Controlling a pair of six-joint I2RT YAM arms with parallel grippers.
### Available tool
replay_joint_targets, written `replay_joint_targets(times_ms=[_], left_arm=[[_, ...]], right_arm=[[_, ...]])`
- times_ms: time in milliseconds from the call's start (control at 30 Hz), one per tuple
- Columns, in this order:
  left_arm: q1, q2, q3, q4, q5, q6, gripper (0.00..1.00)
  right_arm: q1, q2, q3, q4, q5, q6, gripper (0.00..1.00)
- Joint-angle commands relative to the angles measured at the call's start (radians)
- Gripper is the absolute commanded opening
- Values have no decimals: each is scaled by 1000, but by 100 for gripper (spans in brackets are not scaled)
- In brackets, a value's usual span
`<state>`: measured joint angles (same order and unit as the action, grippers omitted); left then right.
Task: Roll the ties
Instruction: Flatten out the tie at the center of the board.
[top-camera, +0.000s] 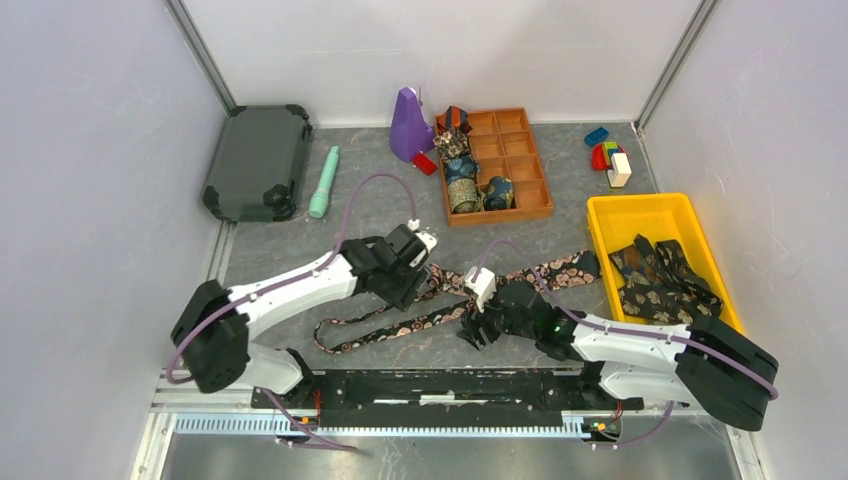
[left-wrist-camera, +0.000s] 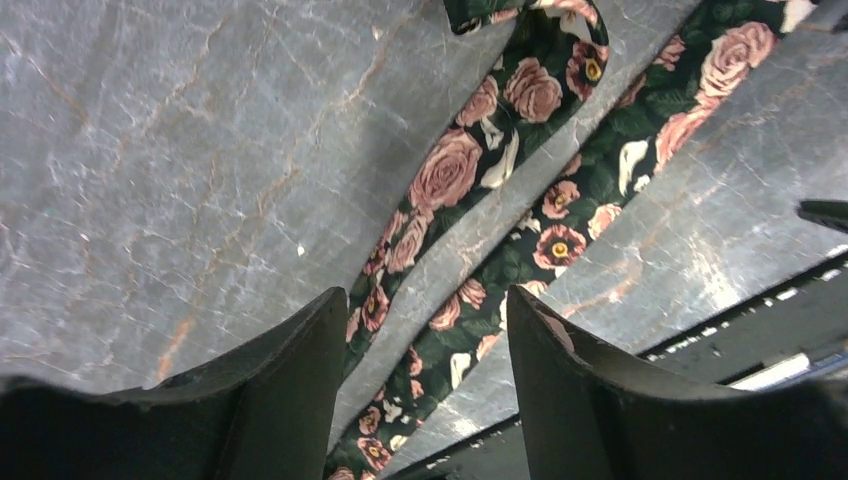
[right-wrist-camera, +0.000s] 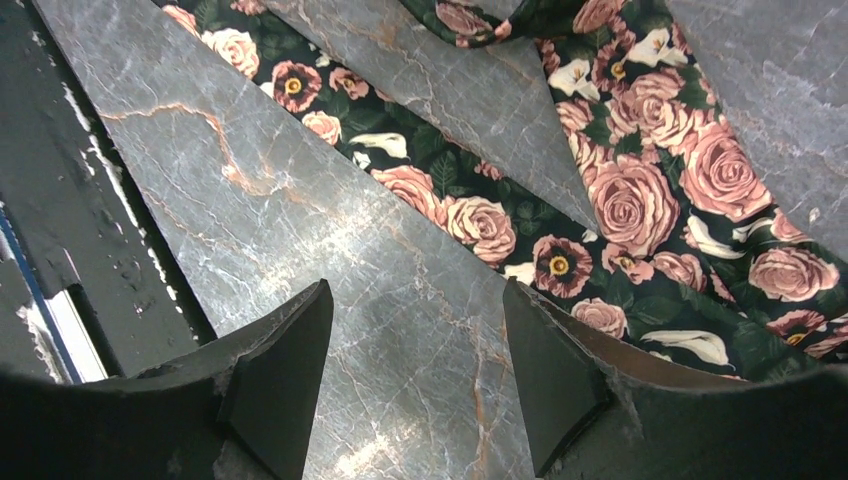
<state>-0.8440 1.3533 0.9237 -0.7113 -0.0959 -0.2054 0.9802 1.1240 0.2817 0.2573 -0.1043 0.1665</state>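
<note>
A long dark tie with pink roses (top-camera: 400, 320) lies flat and folded back on itself across the middle of the grey table, its wide end (top-camera: 565, 270) pointing at the yellow bin. My left gripper (top-camera: 412, 288) hovers over it, open; in the left wrist view two strips of the tie (left-wrist-camera: 450, 170) run under the open left gripper (left-wrist-camera: 428, 310). My right gripper (top-camera: 472, 328) stands open near the tie's middle. In the right wrist view the right gripper (right-wrist-camera: 418, 300) is over bare table, with the tie (right-wrist-camera: 640, 200) just to its right. Neither gripper holds anything. Rolled ties (top-camera: 463, 192) sit in the wooden tray (top-camera: 538, 178).
A yellow bin (top-camera: 640, 215) at the right holds more loose ties (top-camera: 660, 278). At the back are a dark case (top-camera: 258, 160), a teal torch (top-camera: 324, 182), a purple object (top-camera: 408, 125) and toy blocks (top-camera: 610, 160). A black rail (top-camera: 450, 385) runs along the near edge.
</note>
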Motion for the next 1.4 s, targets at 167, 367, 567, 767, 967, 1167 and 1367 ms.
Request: replay_joint_targets(times_ms=[167, 367, 567, 767, 967, 1167, 1367], left_arm=[[-63, 286, 149, -38, -225, 141, 57], [-62, 363, 211, -100, -284, 120, 20], [-20, 286, 290, -235, -301, 65, 2], [156, 139, 250, -247, -154, 41, 2], [313, 11, 204, -228, -73, -13, 2], [385, -21, 158, -182, 1, -32, 2], [426, -45, 121, -148, 32, -23, 2]], right_arm=[[6, -61, -36, 102, -41, -1, 70], [16, -75, -61, 179, -106, -1, 71], [53, -24, -42, 232, -100, -35, 71], [159, 90, -15, 407, -32, -94, 72], [289, 284, 113, 536, 36, -248, 74], [377, 500, 345, 507, 67, -377, 75], [387, 655, 506, 489, 75, -471, 75]])
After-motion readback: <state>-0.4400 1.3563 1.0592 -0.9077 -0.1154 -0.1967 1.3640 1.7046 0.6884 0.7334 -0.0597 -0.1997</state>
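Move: About 5 cm below the open left fingers and some 2 cm ahead lies the tie's upper strand. The lower strand runs about 5 cm behind that hand, and the folded bend lies roughly 4 cm ahead and 6 cm to its right. For the right hand, the tie's looped end is about 29 cm to its left, nearly level front to back; the lower strand's nearest stretch is some 4 cm ahead and 2 cm left of it. Dipping about 5 cm and slightly forward, the left hand shuts its fingers on the upper strand, lifts it, then carries it some 10 cm left and a little forward, turning counter-clockwise before sinking slightly. The right hand, still wide open, eases back, then sweeps about 19 cm left towards the looped end, its fingers swinging left and flattening. ##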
